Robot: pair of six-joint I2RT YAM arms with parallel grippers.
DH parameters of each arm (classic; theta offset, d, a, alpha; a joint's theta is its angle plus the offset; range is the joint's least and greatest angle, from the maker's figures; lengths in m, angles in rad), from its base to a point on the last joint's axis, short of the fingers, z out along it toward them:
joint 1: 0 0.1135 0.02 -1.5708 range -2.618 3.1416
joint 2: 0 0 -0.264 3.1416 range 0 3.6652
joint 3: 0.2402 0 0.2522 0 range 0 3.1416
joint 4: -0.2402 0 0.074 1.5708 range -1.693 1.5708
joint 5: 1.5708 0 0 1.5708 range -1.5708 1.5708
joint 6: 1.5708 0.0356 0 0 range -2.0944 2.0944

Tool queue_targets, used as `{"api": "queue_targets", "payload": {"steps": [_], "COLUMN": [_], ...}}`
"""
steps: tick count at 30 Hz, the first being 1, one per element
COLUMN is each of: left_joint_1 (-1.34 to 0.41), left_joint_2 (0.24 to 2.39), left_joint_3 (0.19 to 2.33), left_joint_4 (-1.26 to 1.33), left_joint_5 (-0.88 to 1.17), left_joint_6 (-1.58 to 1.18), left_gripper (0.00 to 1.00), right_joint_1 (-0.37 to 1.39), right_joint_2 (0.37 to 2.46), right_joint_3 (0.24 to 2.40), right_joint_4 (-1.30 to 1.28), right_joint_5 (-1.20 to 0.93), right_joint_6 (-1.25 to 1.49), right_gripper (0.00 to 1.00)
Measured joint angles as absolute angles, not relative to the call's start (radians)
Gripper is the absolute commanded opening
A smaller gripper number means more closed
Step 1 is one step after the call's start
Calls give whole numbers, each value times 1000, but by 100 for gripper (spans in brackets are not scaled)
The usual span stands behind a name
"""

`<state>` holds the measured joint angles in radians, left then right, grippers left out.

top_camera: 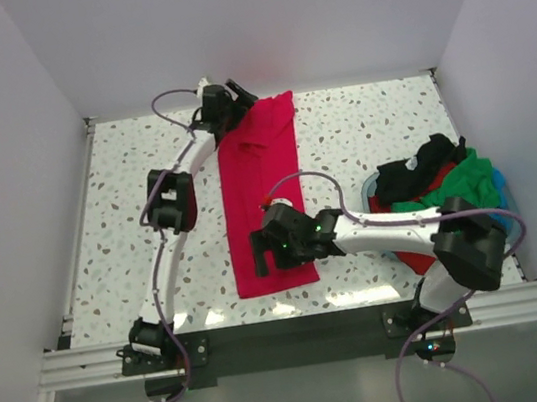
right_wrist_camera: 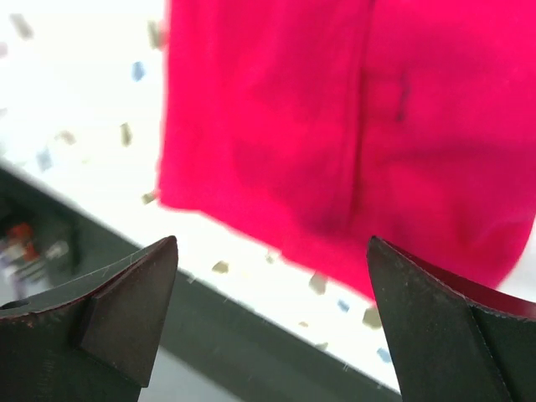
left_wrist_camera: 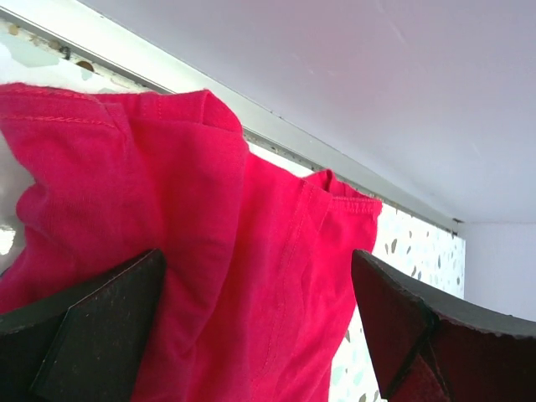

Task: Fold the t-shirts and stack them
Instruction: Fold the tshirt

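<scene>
A bright crimson-red t-shirt [top_camera: 263, 197] lies as a long narrow strip on the speckled table, running from the back wall to the front edge. My left gripper [top_camera: 241, 96] is open at its far end; in the left wrist view the far hem and sleeve [left_wrist_camera: 251, 251] lie between the spread fingers [left_wrist_camera: 100, 327]. My right gripper [top_camera: 260, 251] is open just above the shirt's near end [right_wrist_camera: 335, 126], near the table's front edge. A black shirt [top_camera: 420, 166], a green shirt [top_camera: 468, 181] and a red one [top_camera: 419, 259] are heaped at the right.
The heaped shirts sit in a light blue round basket [top_camera: 370, 189] at the right side. White walls close in the back and both sides. A black metal rail [top_camera: 298, 333] runs along the front edge.
</scene>
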<state>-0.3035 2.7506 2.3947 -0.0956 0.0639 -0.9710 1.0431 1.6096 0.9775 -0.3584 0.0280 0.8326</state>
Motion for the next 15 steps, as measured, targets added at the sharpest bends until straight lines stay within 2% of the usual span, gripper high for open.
{"api": "queue_targets", "payload": {"steps": [8, 15], "left_joint_1": [-316, -315], "left_joint_2": [2678, 2476], "left_joint_3": [2362, 2262], "left_joint_4": [-229, -391], "left_joint_5": [-92, -46], "left_joint_6": [-1008, -918], "left_gripper": [100, 100], "right_joint_1": [1051, 1047], "right_joint_2": [1340, 1233], "right_joint_3": [933, 925], "right_joint_4": [-415, -544], "right_joint_5": [43, 144], "right_joint_6": [867, 865], "right_gripper": [99, 99]}}
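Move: Over the far end of the folded red t-shirt, the left hand has that end's middle some 2 cm to its right and 4 cm below, with the middle of the long strip about 27 cm back. The right hand is above the near end, whose middle is roughly 4 cm to its right, 1 cm ahead and 4 cm below. From the right hand, the strip's middle is about 24 cm ahead and 4 cm right, the laundry basket 40 cm right and 10 cm ahead. Backing away from the t-shirt with fingers wide open, both hands come up empty. The right lifts about 8 cm off the near end, veering some 5 cm right towards the basket side; the left first slides left, staying low over the far end, then climbs about 6 cm as it draws back 5 cm. ##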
